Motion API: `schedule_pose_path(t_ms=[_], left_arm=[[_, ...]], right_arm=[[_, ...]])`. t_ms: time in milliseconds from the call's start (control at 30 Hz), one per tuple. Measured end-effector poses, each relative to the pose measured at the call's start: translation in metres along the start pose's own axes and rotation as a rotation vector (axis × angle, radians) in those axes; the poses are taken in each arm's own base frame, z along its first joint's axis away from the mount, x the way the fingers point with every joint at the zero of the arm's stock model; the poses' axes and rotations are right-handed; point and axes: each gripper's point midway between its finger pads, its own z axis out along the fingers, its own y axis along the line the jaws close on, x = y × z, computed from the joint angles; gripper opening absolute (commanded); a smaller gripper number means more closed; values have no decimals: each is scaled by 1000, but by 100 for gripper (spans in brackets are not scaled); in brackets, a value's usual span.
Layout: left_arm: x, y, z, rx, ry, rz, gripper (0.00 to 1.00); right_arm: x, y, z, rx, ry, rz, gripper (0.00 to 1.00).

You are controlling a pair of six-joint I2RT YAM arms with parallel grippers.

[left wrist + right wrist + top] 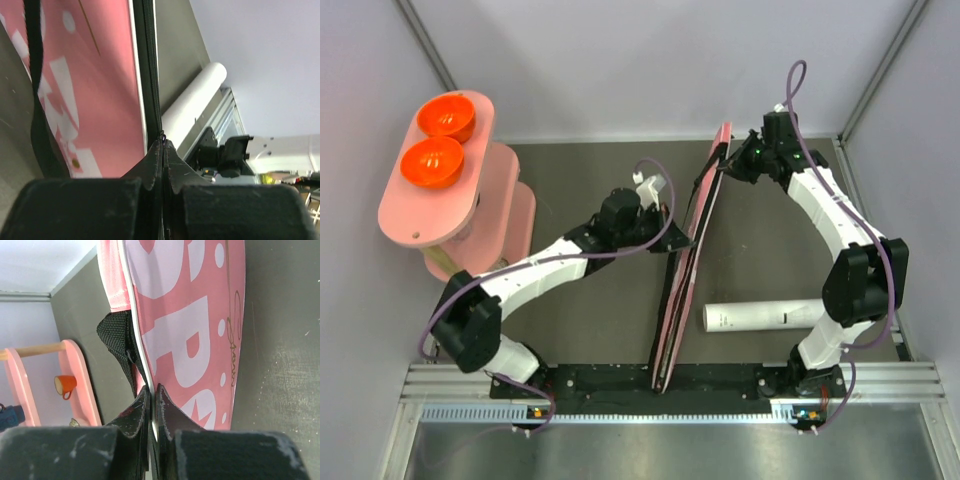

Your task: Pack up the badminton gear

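Observation:
The pink "SPORT" bag (692, 240) stands on its edge down the middle of the table, top end toward the back. My left gripper (670, 215) meets it from the left at mid-length. In the left wrist view that gripper (163, 145) is shut on the bag's (100, 100) dark zipper edge, with a small pull at the tips. My right gripper (725, 160) holds the far end. In the right wrist view it (152, 390) is shut on the bag's (195, 315) white-piped rim beside the black strap (117, 340). The white tube (760, 316) lies on the table to the right. Rackets and shuttlecocks are out of view.
A pink oval stand (425, 215) with two orange bowls (445, 115) stands at the back left. Grey walls close in on the left, back and right. The tube (192, 102) lies close to the right arm's base.

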Motion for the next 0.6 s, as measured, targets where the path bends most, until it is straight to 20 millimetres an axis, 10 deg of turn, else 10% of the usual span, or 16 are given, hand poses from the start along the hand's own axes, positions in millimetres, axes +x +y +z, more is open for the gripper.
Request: schedule_pose_path(t_ms=[600], left_arm=[[98,-7,-43,11,142,27,0]], right_arm=[[-57,-76,-4,118,-163,301,0]])
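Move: The bag stands on its long edge with its zip side up, and the left hand holds the zip. The bag's narrow near end lies about 32 cm back, 6 cm left and 14 cm below that hand. The white tube is roughly 18 cm back, 20 cm right and 18 cm below it. From the right hand, which pinches the rim, the narrow end is about 48 cm back, 12 cm left and 15 cm below, and the bag's wide end about 9 cm ahead. The bag's zip keeps being run towards the narrow end: the left fingers stay shut on it and draw back about 10 cm, sinking a little and edging left late on. The right hand keeps its pinch on the rim and, slow at first, swings it about 9 cm to the right, slightly forward and down, turning some 20 degrees clockwise. ##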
